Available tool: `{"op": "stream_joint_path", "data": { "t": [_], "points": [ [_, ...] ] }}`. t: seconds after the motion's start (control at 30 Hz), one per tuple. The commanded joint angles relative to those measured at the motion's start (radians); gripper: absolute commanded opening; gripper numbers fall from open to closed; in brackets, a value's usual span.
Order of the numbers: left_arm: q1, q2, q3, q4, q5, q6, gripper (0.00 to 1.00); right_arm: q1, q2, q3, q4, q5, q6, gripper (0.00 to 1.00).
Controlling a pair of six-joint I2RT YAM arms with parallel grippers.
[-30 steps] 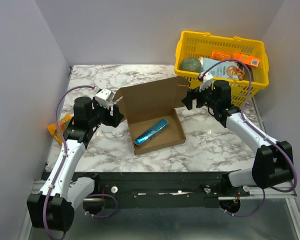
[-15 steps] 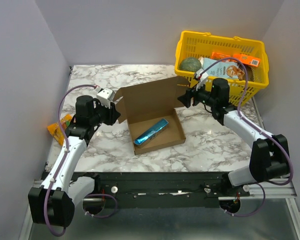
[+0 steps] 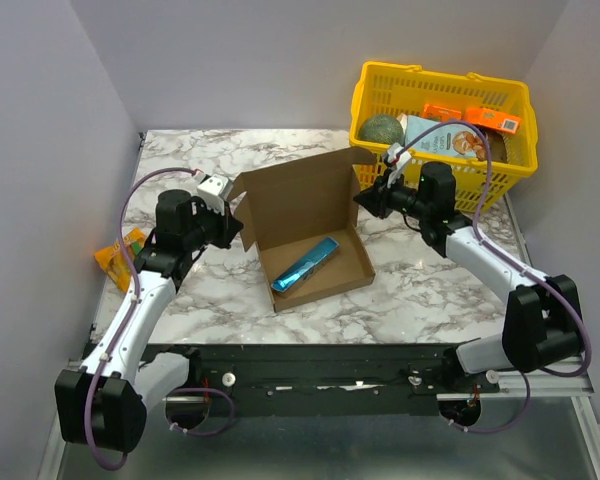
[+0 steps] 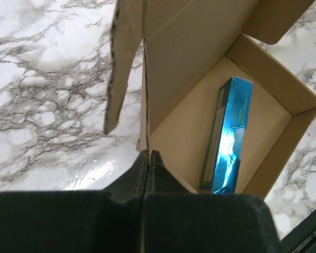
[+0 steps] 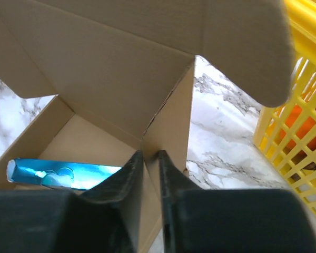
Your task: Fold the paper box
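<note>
The paper box (image 3: 298, 203) is a shallow brown cardboard tray with its lid standing up at the back. A shiny blue packet (image 3: 304, 265) lies inside it. My left gripper (image 3: 236, 226) is at the box's back left corner. In the left wrist view this gripper (image 4: 148, 153) is shut on the thin edge of the lid's left side flap. My right gripper (image 3: 363, 199) is at the back right corner. In the right wrist view its fingers (image 5: 150, 154) pinch the lid's right side flap, one inside and one outside.
A yellow plastic basket (image 3: 440, 78) with a green round thing (image 3: 381, 129) and packets stands at the back right, close behind my right arm, and its wall (image 5: 300, 121) shows in the right wrist view. An orange snack packet (image 3: 118, 250) lies at the table's left edge.
Both grippers went from open to closed on the lid's side flaps. Both arms moved in towards the box, and the lid stands about as steep as before.
</note>
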Motion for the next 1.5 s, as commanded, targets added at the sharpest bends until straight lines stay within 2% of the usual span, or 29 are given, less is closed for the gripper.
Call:
{"op": "stream_joint_path", "data": {
  "t": [0.0, 0.1, 0.13, 0.27, 0.47, 0.63, 1.07, 1.47],
  "points": [
    [-0.074, 0.026, 0.048, 0.037, -0.060, -0.052, 0.00, 0.044, -0.029, -0.007, 0.006, 0.011, 0.006, 0.17],
    [-0.155, 0.045, 0.075, 0.024, -0.157, -0.062, 0.00, 0.081, -0.044, -0.007, -0.016, 0.095, 0.015, 0.11],
    [-0.175, 0.057, 0.084, 0.019, -0.238, -0.072, 0.00, 0.091, -0.051, -0.018, -0.014, 0.156, 0.021, 0.09],
    [-0.227, 0.077, 0.117, 0.030, -0.393, -0.148, 0.00, 0.171, -0.101, -0.067, 0.007, 0.316, 0.046, 0.01],
    [-0.319, 0.055, 0.040, 0.131, -0.538, -0.231, 0.00, 0.266, -0.202, -0.171, 0.058, 0.558, 0.130, 0.01],
    [-0.373, 0.048, -0.027, 0.212, -0.575, -0.308, 0.00, 0.312, -0.250, -0.258, 0.075, 0.699, 0.150, 0.01],
    [-0.453, -0.011, -0.214, 0.263, -0.621, -0.425, 0.00, 0.380, -0.290, -0.350, 0.046, 0.804, 0.236, 0.01],
    [-0.525, -0.084, -0.371, 0.283, -0.693, -0.466, 0.00, 0.463, -0.348, -0.452, 0.012, 0.902, 0.328, 0.01]
  ]
}}
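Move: The left hand already pinches the left side flap of the raised lid; the box's left wall lies about 6 cm to its right, 4 cm back and 11 cm below. The right hand has its fingers around the right flap, with the box's right wall some 6 cm back, 2 cm right and 11 cm below. From the right hand, the blue package in the tray is about 11 cm left, 8 cm back and 12 cm below, and the yellow basket some 18 cm ahead, 20 cm right and 7 cm lower. Back and then increasingly down, the right hand draws the lid's right flap about 8 cm towards the base, closing its fingers on it early and turning some 30 degrees clockwise. The left keeps its pinch, swings right and slightly forward, then right, back and down, about 5 cm rightward in all, turning 20 degrees counter-clockwise as it brings its flap in towards the left wall. ##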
